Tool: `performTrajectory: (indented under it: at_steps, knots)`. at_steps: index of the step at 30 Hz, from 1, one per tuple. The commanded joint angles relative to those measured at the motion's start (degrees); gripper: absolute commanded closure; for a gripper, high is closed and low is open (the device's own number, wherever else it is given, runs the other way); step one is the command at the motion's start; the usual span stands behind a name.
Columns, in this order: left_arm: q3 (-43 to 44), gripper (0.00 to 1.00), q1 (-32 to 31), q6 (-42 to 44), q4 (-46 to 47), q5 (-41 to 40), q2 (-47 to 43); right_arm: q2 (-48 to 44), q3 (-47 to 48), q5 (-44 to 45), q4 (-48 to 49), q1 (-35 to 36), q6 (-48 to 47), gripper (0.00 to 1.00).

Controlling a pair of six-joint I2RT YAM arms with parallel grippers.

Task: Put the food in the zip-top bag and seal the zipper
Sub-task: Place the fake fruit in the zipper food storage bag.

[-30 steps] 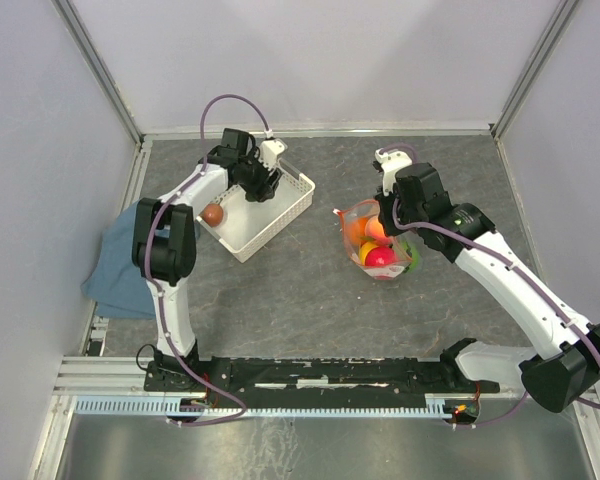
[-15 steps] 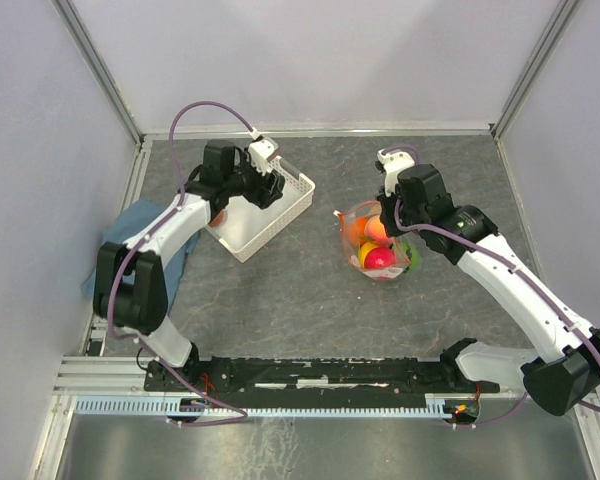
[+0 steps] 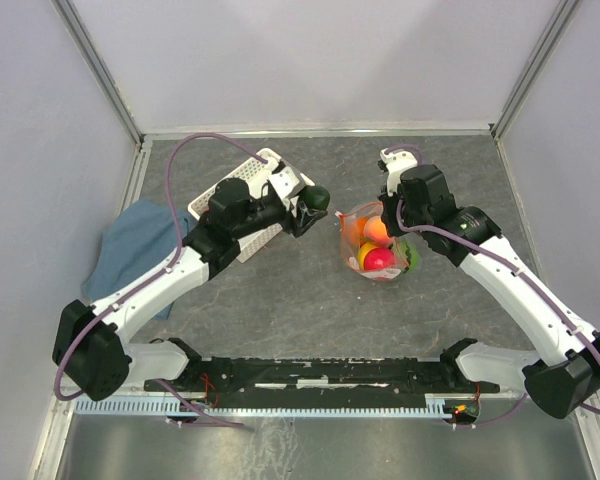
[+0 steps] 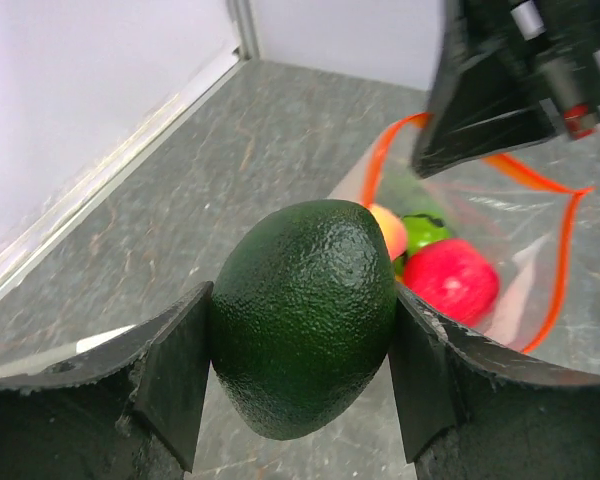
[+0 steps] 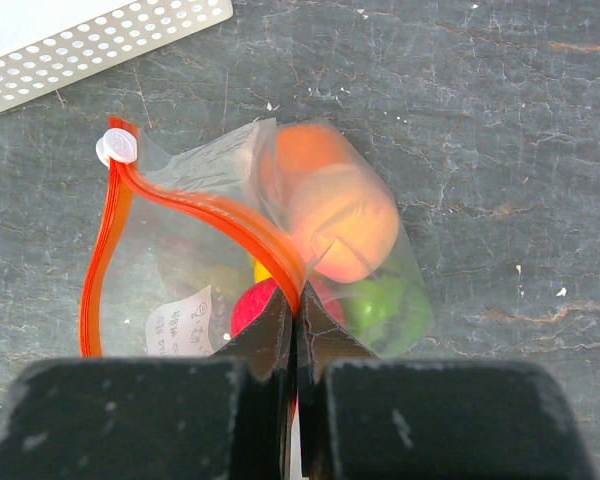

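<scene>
My left gripper (image 3: 313,203) is shut on a dark green avocado (image 3: 317,196), held in the air just left of the zip-top bag (image 3: 378,247). In the left wrist view the avocado (image 4: 305,315) fills the space between both fingers (image 4: 175,375), and the bag's open mouth (image 4: 480,215) lies beyond it. My right gripper (image 5: 298,318) is shut on the red-orange zipper (image 5: 215,220) and holds that edge up. The white slider (image 5: 117,147) sits at the strip's far end. Inside the bag are a peach (image 5: 342,222), an orange (image 5: 302,150), a green fruit (image 5: 382,305) and a red apple (image 4: 450,280).
The white lattice basket (image 3: 242,172) stands at the back left, partly under my left arm; one corner of the basket (image 5: 100,40) shows in the right wrist view. A blue cloth (image 3: 130,250) lies by the left wall. Metal frame rails edge the table.
My left arm has swung from the basket rightward to the bag's mouth, carrying the avocado. The right gripper has kept its hold on the zipper edge without moving.
</scene>
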Motion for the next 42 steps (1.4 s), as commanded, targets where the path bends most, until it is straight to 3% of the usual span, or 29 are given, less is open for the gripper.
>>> performTrajectory:
  at_steps: [1,10,30,42]
  knots:
    - [-2.1,0.49,-4.8,-3.2,10.0,-0.7,-2.6,-1.9,0.2,1.3,1.7,0.0,0.9,0.98]
    - [-2.2,0.49,-12.8,-3.7,20.3,1.8,2.3,-1.8,0.6,0.7,1.3,0.0,1.3,0.98]
    - [2.3,0.48,-15.0,-2.7,24.9,1.6,17.4,-2.0,1.2,-1.5,0.6,0.0,2.3,0.98]
    - [2.8,0.37,-15.0,-0.7,20.1,-10.3,20.0,-2.4,0.9,-1.4,0.6,0.0,2.2,0.98]
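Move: The left hand already holds the avocado out in the open; the mouth of the zip-top bag lies about 12 cm to its right, 4 cm back and some 9 cm lower. Of the fruit inside the bag, the peach is roughly 17 cm right, 4 cm ahead and 19 cm down from the left hand, the pomegranate about 17 cm right, 1 cm back and 22 cm down. The basket is some 15 cm left, 13 cm ahead and 24 cm below. From the right hand, which pinches the rim, the mouth's middle is about 6 cm left, 2 cm back and 4 cm down. The left hand carries the avocado right and back with a slight rise, swinging about 15 degrees clockwise, then sinks some 9 cm while still edging right towards the open bag mouth, and finishes by easing a couple of centimetres forward and turning a little back, some 12 cm right of its start, beside the right fingertips. Its fingers keep their hold on the avocado, while the right hand stays all but still and goes on pinching the orange rim, holding the bag open. ##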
